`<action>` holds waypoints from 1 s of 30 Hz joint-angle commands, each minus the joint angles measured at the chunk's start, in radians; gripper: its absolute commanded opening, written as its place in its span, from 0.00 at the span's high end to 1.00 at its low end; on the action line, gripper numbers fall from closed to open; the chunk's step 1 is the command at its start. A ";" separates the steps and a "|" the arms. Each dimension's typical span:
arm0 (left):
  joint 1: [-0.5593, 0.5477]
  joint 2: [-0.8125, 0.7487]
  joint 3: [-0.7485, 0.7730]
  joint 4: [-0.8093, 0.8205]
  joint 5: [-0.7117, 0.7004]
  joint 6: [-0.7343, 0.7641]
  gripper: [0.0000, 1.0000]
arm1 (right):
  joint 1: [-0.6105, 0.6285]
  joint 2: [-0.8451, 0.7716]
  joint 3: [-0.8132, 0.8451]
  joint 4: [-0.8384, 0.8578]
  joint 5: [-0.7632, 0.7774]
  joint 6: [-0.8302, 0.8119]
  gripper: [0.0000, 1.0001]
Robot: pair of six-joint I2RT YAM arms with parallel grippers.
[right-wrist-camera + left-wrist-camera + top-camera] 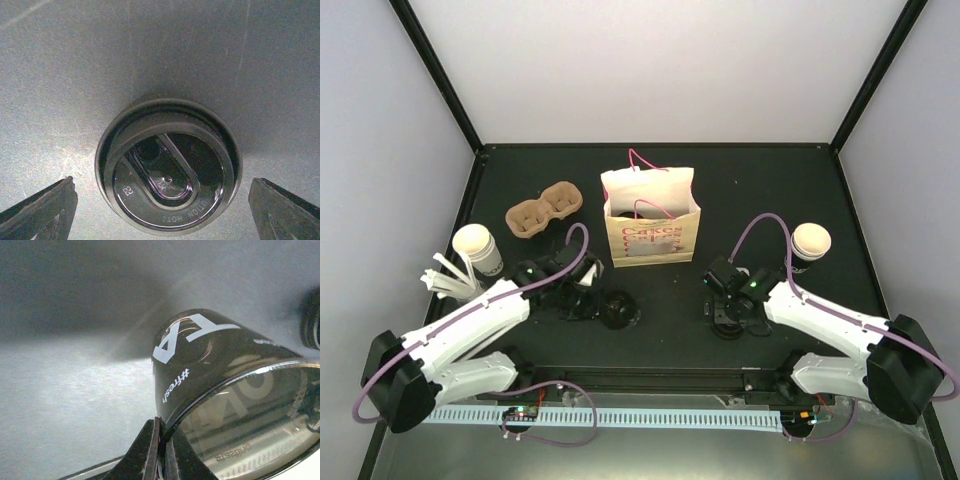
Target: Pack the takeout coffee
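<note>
Two takeout coffee cups with cream-white tops stand apart, one at the left [480, 246] and one at the right [811, 243]. The brown two-pocket tray [545, 210] lies behind the left one, with nothing in its pockets. My left gripper [584, 300] [163, 432] is shut on the rim of a black printed cup [618, 311] [210, 365] with white lettering, which lies tilted low over the table. My right gripper [728, 318] [161, 181] hangs open straight above a black lid [169, 165] lying flat on the table. Its fingers stand wide on either side of the lid, not touching it.
A paper bag [651, 226] with pink handles stands open at the middle back. A bundle of white sticks [445, 278] lies by the left cup. The dark table ends at walls on the left, right and back.
</note>
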 commanded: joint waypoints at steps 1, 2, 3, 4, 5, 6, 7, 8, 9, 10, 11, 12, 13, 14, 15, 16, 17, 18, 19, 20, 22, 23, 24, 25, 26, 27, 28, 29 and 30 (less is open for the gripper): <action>-0.084 0.048 0.004 0.164 0.111 -0.096 0.98 | 0.010 0.008 -0.020 0.032 -0.021 0.040 0.05; -0.097 0.065 0.008 0.180 0.114 -0.100 0.99 | 0.010 0.012 -0.022 0.032 -0.016 0.043 0.06; -0.109 0.079 0.015 0.193 0.115 -0.102 0.98 | 0.011 0.016 -0.021 0.032 -0.014 0.043 0.07; -0.115 0.092 0.022 0.202 0.116 -0.106 0.98 | 0.011 0.021 -0.022 0.033 -0.013 0.044 0.08; -0.122 0.104 0.025 0.213 0.115 -0.109 0.98 | 0.012 0.026 -0.023 0.032 -0.011 0.045 0.08; -0.127 0.113 0.030 0.226 0.114 -0.111 0.98 | 0.012 0.030 -0.023 0.032 -0.010 0.045 0.08; -0.131 0.123 0.033 0.234 0.113 -0.114 0.98 | 0.013 0.033 -0.025 0.033 -0.008 0.046 0.09; -0.132 0.130 0.035 0.240 0.111 -0.114 0.98 | 0.014 0.035 -0.027 0.034 -0.007 0.047 0.09; -0.133 0.136 0.038 0.243 0.106 -0.115 0.98 | 0.013 0.038 -0.030 0.037 -0.006 0.049 0.10; -0.134 0.146 0.042 0.238 0.088 -0.118 0.98 | 0.014 0.038 -0.033 0.043 -0.006 0.050 0.10; -0.134 0.153 0.047 0.229 0.071 -0.123 0.98 | 0.013 0.040 -0.036 0.048 -0.007 0.051 0.11; -0.134 0.160 0.054 0.222 0.055 -0.129 0.98 | 0.013 0.041 -0.039 0.053 -0.008 0.052 0.11; -0.134 0.169 0.057 0.220 0.046 -0.132 0.97 | 0.014 0.043 -0.042 0.058 -0.009 0.054 0.12; -0.133 0.174 0.058 0.222 0.041 -0.137 0.96 | 0.014 0.046 -0.044 0.061 -0.010 0.056 0.12; -0.134 0.181 0.058 0.226 0.041 -0.140 0.96 | 0.014 0.051 -0.046 0.066 -0.011 0.059 0.12; -0.134 0.186 0.059 0.228 0.041 -0.144 0.96 | 0.014 0.055 -0.048 0.068 -0.012 0.059 0.12; -0.134 0.192 0.059 0.230 0.042 -0.148 0.96 | 0.015 0.059 -0.050 0.068 -0.008 0.062 0.12; -0.134 0.196 0.059 0.233 0.043 -0.149 0.95 | 0.014 0.063 -0.051 0.068 -0.005 0.065 0.12; -0.134 0.199 0.062 0.233 0.043 -0.152 0.94 | 0.016 0.065 -0.052 0.070 -0.005 0.065 0.13; -0.135 0.199 0.064 0.232 0.039 -0.153 0.93 | 0.015 0.066 -0.053 0.072 -0.003 0.067 0.16; -0.135 0.201 0.071 0.232 0.034 -0.152 0.91 | 0.015 0.063 -0.056 0.075 -0.003 0.069 0.18; -0.135 0.201 0.073 0.230 0.032 -0.152 0.89 | 0.015 0.062 -0.055 0.074 -0.005 0.068 0.18; -0.134 0.201 0.075 0.228 0.031 -0.151 0.87 | 0.015 0.060 -0.053 0.072 -0.005 0.068 0.19; -0.134 0.201 0.078 0.227 0.031 -0.149 0.84 | 0.013 0.057 -0.049 0.069 -0.005 0.069 0.22; -0.135 0.201 0.080 0.226 0.030 -0.148 0.81 | 0.014 0.052 -0.045 0.063 -0.003 0.070 0.24; -0.134 0.200 0.081 0.226 0.031 -0.147 0.79 | 0.016 0.044 -0.042 0.060 -0.001 0.069 0.25; -0.134 0.199 0.082 0.224 0.031 -0.148 0.76 | 0.015 0.038 -0.038 0.055 0.000 0.069 0.25; -0.135 0.196 0.082 0.224 0.031 -0.147 0.75 | 0.016 0.031 -0.035 0.049 0.002 0.069 0.25; -0.134 0.193 0.081 0.226 0.032 -0.146 0.73 | 0.014 0.026 -0.029 0.043 0.003 0.069 0.25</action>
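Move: Pinched by its rim in the left fingers, the black cup is bound for a clear table spot about 10 cm to that hand's right, 1 cm ahead and 8 below. From the same hand the bag stands some 16 cm ahead and 12 right, and the black lid 29 cm right, 2 back. The lid lies straight under the right hand, about 3 cm down; from there the white-lidded cup is 16 cm ahead, 19 right. Swinging about 6 cm to its right towards the lid, the left hand carries the black cup, lowers it some 2 cm, then opens slightly to let go of the rim, rising a little with fingers still around the wall. Meanwhile the right hand sinks about 2 cm over the black lid, fingers pointing down, and narrows its wide-open fingers onto the lid's sides. ##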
